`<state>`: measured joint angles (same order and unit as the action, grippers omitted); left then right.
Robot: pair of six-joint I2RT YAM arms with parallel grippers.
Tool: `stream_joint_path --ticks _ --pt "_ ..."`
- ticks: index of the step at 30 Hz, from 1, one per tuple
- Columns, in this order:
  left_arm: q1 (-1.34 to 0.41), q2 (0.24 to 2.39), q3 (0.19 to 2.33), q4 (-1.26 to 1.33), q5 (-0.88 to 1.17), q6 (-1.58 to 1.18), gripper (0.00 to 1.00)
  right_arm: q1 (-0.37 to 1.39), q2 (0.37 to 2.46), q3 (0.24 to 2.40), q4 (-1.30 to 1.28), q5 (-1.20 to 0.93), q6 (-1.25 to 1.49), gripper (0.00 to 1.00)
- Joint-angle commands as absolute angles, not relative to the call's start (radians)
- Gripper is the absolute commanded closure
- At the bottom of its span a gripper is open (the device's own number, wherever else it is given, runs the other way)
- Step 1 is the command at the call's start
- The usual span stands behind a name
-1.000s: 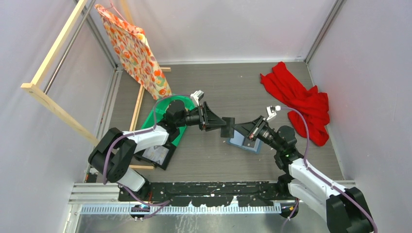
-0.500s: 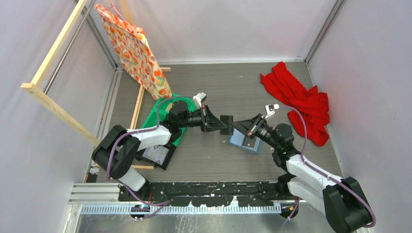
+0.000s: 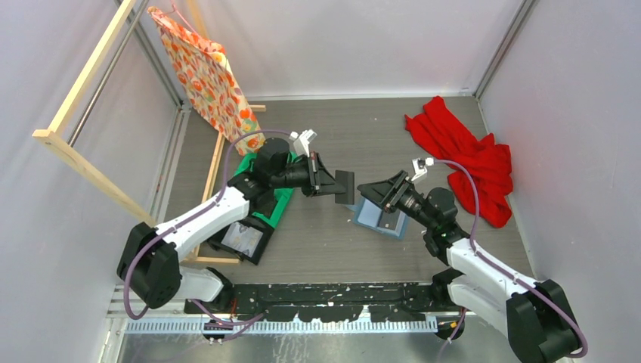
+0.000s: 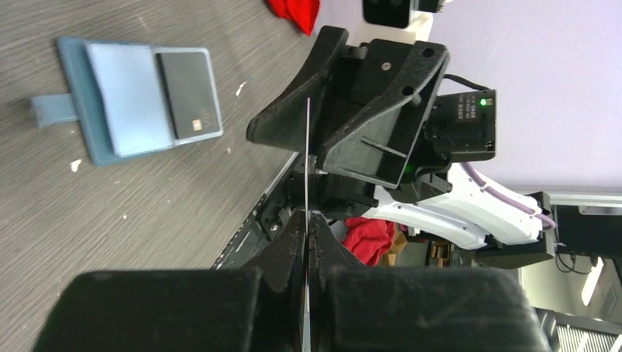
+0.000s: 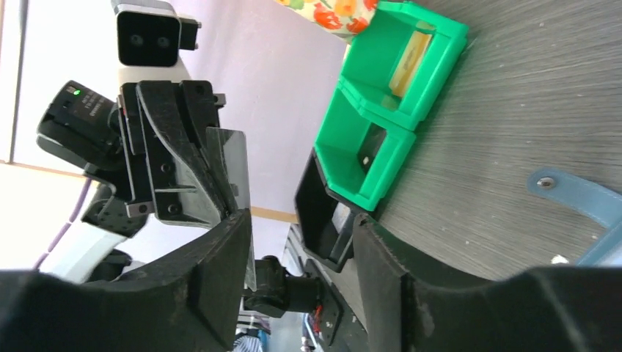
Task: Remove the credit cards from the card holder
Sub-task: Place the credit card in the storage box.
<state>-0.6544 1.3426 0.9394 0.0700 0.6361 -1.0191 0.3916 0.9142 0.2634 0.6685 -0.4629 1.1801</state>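
My left gripper [image 3: 333,184] is shut on a dark credit card [image 3: 345,184], held roughly flat above the table. In the left wrist view the card [image 4: 306,165] shows edge-on as a thin line pinched between the fingers. Just right of it, my right gripper [image 3: 366,190] is open, its jaws apart with nothing between them [image 5: 301,238]. It faces the left gripper [image 5: 176,165] and the card [image 5: 233,165]. The blue card holder [image 3: 378,220] lies open flat on the table under the right gripper. Another dark card [image 4: 189,95] sits in the holder [image 4: 125,99].
A green bin [image 3: 281,198] and a black tray [image 3: 242,240] sit under the left arm. A red cloth [image 3: 469,159] lies at the back right. A floral bag [image 3: 208,76] hangs on a wooden frame at the back left.
The left gripper shut on the card that the right gripper held. The right gripper then opened and let go. The left arm began to draw the card away.
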Motion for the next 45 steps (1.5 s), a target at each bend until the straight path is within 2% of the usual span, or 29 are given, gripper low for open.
stream_joint_path --ticks 1,2,5,7,9,11,14,19,22,35,45 --pt "-0.622 1.312 0.994 -0.155 0.601 -0.904 1.00 0.396 0.893 0.302 0.578 -0.409 1.120 0.38" --pt "-0.609 1.301 1.030 -0.260 0.564 -0.848 0.99 0.395 0.879 0.315 0.502 -0.392 1.084 0.36" --pt "-0.598 1.313 1.242 -0.766 0.244 -0.587 0.99 0.396 0.796 0.386 0.224 -0.306 0.975 0.33" --pt "-0.608 1.351 1.378 -0.977 -0.008 -0.508 0.99 0.396 0.749 0.424 0.058 -0.244 0.902 0.25" --pt "-0.621 1.414 1.481 -1.204 -0.265 -0.469 1.00 0.397 0.722 0.472 -0.062 -0.208 0.842 0.23" --pt "-0.628 1.446 1.509 -1.299 -0.467 -0.467 1.00 0.397 0.709 0.501 -0.140 -0.193 0.807 0.19" --pt "-0.629 1.520 1.478 -1.375 -0.692 -0.491 1.00 0.396 0.704 0.512 -0.157 -0.187 0.798 0.18" --pt "-0.672 1.711 1.415 -1.421 -0.920 -0.551 1.00 0.397 0.729 0.498 -0.131 -0.199 0.796 0.18" --pt "-0.722 1.753 1.377 -1.348 -1.038 -0.520 1.00 0.396 0.753 0.495 -0.128 -0.208 0.783 0.18" --pt "-0.733 1.771 1.232 -1.029 -1.060 -0.321 1.00 0.396 0.838 0.438 0.027 -0.256 0.827 0.18" --pt "-0.722 1.824 1.208 -0.987 -0.964 -0.304 0.98 0.397 0.837 0.402 0.094 -0.257 0.855 0.18"
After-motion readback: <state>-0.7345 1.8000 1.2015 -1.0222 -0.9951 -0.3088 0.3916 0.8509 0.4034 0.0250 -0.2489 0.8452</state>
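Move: The left hand holds the black credit card. The near compartment of the green storage box lies about 24 cm to its left, 4 cm farther out and 22 cm below. From the same hand, the far compartment is some 21 cm left and 15 cm ahead, the black box 27 cm left and 8 cm back. From the right hand, the card holder is roughly 7 cm right, 1 cm back and 20 cm below; the near compartment is about 30 cm left and 3 cm ahead. Leftward in a quick sweep of about 26 cm, then sinking some 14 cm and ending slightly farther out, the left hand carries the card over the near compartment. Its wrist rolls about 120 degrees, swinging the fingers from pointing right to down-left, still shut on the card. The right hand opens wider and backs off to the right, then lowers about 7 cm towards the card holder. ##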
